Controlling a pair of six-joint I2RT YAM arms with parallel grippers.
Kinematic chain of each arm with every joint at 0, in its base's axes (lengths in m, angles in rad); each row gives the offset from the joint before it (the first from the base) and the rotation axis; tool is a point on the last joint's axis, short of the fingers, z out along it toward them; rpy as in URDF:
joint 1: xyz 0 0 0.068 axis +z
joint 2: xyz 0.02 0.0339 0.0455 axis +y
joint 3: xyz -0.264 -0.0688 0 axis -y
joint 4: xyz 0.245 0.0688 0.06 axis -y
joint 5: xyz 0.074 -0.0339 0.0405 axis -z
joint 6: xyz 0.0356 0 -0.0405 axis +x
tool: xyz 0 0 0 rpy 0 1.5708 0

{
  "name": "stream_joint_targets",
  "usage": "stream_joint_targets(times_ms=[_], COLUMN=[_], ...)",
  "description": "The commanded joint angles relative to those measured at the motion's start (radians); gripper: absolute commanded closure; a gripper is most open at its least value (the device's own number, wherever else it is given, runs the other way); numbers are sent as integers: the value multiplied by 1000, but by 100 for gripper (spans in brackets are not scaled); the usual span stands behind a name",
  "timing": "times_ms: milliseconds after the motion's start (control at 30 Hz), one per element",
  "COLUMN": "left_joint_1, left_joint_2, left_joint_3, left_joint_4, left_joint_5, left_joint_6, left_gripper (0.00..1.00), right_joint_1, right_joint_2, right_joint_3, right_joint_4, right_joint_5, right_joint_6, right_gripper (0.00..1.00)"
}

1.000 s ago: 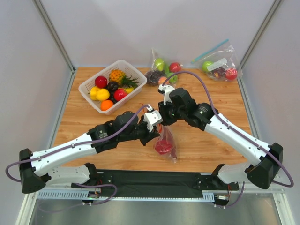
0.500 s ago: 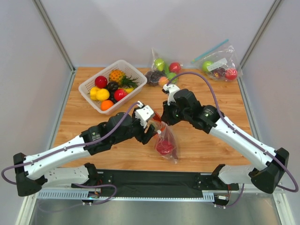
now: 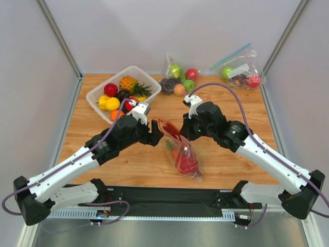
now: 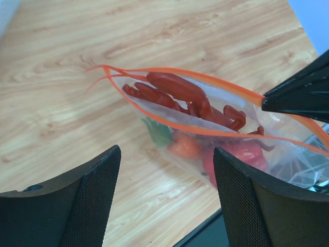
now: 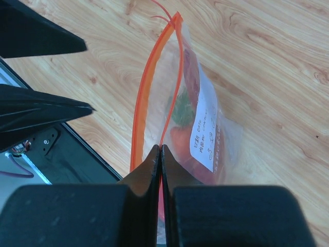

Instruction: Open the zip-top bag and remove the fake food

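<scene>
The zip-top bag (image 3: 186,158) hangs from my right gripper over the table's front middle with its orange-red zip strip (image 4: 169,117) parted, so the mouth gapes. Inside it I see the fake food: a dark-red lobster (image 4: 180,92), an orange carrot (image 4: 185,147) with a green top, and a glossy red piece (image 4: 237,157). My right gripper (image 5: 161,152) is shut on one lip of the strip beside the white label (image 5: 203,123). Left of the bag's mouth my left gripper (image 4: 167,206) stands open with nothing between its fingers and does not touch the bag.
A white basket (image 3: 97,95) of small fruits and a pineapple stands at the back left, close behind my left wrist. Two other clear bags (image 3: 177,77) (image 3: 241,72) of fruit lie at the back. A black rail (image 3: 169,196) runs along the near edge.
My left gripper opened, let go of the bag's edge and drew back to the left. My right gripper closed on the zip strip. The bag's mouth now stands open and the bag has shifted right.
</scene>
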Motion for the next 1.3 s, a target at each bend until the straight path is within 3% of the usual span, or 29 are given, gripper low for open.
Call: stream_joint_targets(times_ms=[0, 433, 467, 533, 567, 633, 767, 1067, 1267], left_joint_1=[11, 27, 27, 27, 27, 28, 43, 102, 114], left_joint_2=[41, 182, 188, 204, 205, 213, 236, 270, 352], left_joint_3=[4, -63, -63, -62, -62, -48, 4, 118, 269], left_joint_4=[54, 204, 215, 227, 238, 243, 228, 195, 212], left_joint_5=[79, 190, 198, 218, 224, 231, 265, 336, 489], left_joint_6=[-115, -204, -206, -209, -210, -209, -187, -140, -93], left_gripper=[20, 23, 37, 55, 71, 86, 100, 100, 100], right_joint_1=[13, 32, 33, 32, 32, 32, 30, -20, -80], right_joint_2=[-44, -106, -110, -115, -116, -119, -121, -153, -196], right_joint_3=[-7, -55, -56, -60, -60, -60, -44, 14, 94], right_joint_4=[42, 42, 42, 39, 38, 33, 16, -34, -74], right_joint_5=[3, 22, 29, 51, 96, 153, 236, 350, 413], right_joint_6=[12, 15, 14, 6, 3, -17, -51, -120, -161], right_gripper=[100, 100, 100, 100, 100, 100, 100, 100, 100])
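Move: The bag's free left rim, the spot to pinch, lies about 5 cm to the left gripper's right, level with it fore and aft and some 6 cm lower. The red crayfish is just inside, about 6 cm right, 1 cm ahead and 7 cm down; the carrot sits some 7 cm back, 6 cm right, 11 cm down. From the right gripper, already shut on the other rim, that left rim is about 5 cm left, 1 cm ahead and 3 cm down. Bring the open left gripper right and down about 5 cm each way, tipping its fingers down, and shut it on the bag's left rim, then lift it with some forward and rightward travel. Keep the right gripper pinched on the opposite rim: ease it back slightly, then swing it some 8 cm right, also forward and up, turning clockwise, drawing the rims apart. ##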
